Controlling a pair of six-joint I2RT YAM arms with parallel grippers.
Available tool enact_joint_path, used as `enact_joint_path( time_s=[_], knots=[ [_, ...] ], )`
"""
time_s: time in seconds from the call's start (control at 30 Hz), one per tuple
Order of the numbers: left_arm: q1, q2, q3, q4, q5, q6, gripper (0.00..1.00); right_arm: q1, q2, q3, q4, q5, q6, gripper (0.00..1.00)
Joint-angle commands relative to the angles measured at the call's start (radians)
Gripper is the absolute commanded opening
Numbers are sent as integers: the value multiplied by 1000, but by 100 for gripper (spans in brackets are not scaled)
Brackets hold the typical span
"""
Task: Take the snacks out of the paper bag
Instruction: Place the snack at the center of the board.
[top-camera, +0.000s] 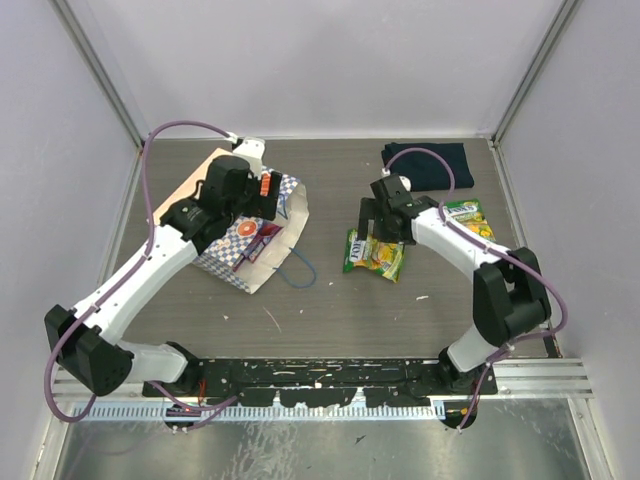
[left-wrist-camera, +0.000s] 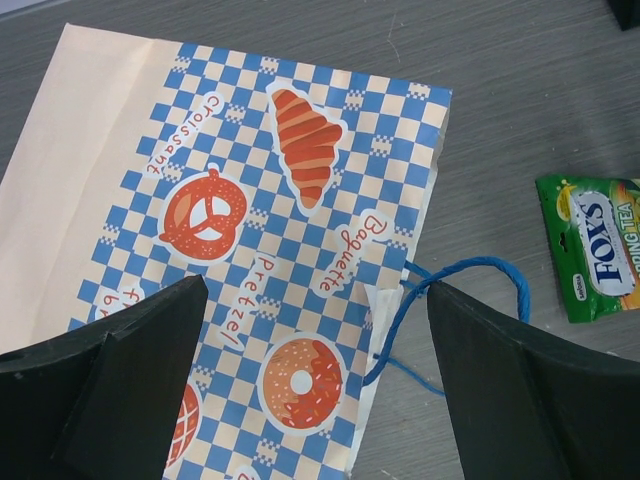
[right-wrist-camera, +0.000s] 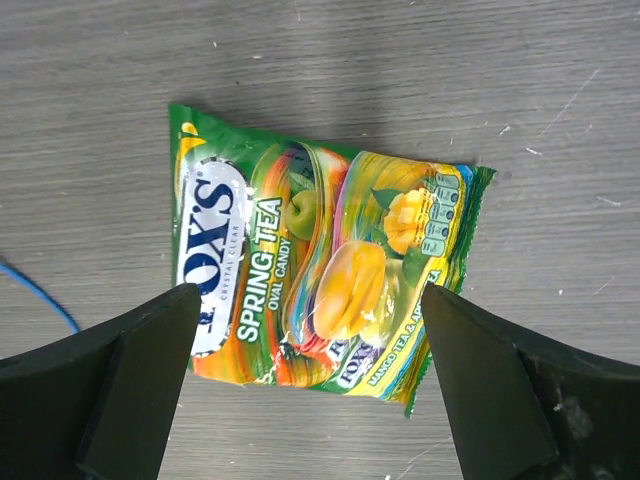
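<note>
The paper bag (top-camera: 232, 262) lies flat on the table at the left, its blue-and-white checkered side (left-wrist-camera: 280, 230) up and a blue cord handle (left-wrist-camera: 470, 272) trailing from its mouth on the right. My left gripper (left-wrist-camera: 315, 290) hovers over the bag, open, with nothing between its fingers. A green snack packet (right-wrist-camera: 320, 270) lies flat on the table (top-camera: 330, 310) at mid-right (top-camera: 373, 256). My right gripper (right-wrist-camera: 310, 300) stands open just above it, one finger past each side, apart from it. A second green packet (top-camera: 467, 218) lies further right. A purple-and-pink item shows at the bag's mouth.
A dark navy folded cloth (top-camera: 428, 163) lies at the back right. White walls close in the table on three sides. The arms' bases sit along the near edge rail (top-camera: 330, 375). The first green packet also shows at the right edge of the left wrist view (left-wrist-camera: 598, 245).
</note>
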Motion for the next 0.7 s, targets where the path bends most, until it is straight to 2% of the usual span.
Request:
enact_joint_path(
  time_s=[0.0,0.2,0.33,0.47,0.67],
  knots=[
    [8,-75,-14,49,11,14,94,-8,72,82,-64,-66,-144,98],
    [13,-85,-33,52,11,11,95,-9,152,10,3,-164,-102,99],
    [16,-79,-33,48,11,14,95,-8,212,-16,-21,-79,-76,100],
    [19,-72,-33,51,12,13,95,-21,204,-44,-39,51,-31,100],
    [19,-58,-28,50,18,13,95,-116,245,-17,-126,120,188,100]
  ],
)
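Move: The Fox's snack you just set down lies almost straight beneath the right gripper, about 1 cm ahead, 1 cm to the left and 8 cm below it. The second snack packet is roughly 20 cm to the right of that gripper and 8 cm farther out. The folded dark cloth lies some 22 cm ahead and 11 cm to the right. From the left gripper the Fox's snack is about 30 cm to the right, 1 cm back and 25 cm lower. Bring the wide-open right gripper down about 6.5 cm onto the Fox's snack, drawing back slightly and steepening the fingers some 10 degrees as it sinks. Then, staying low with the open fingertips on the packet, drag it about 2.5 cm to the right while turning some 10 degrees clockwise. ##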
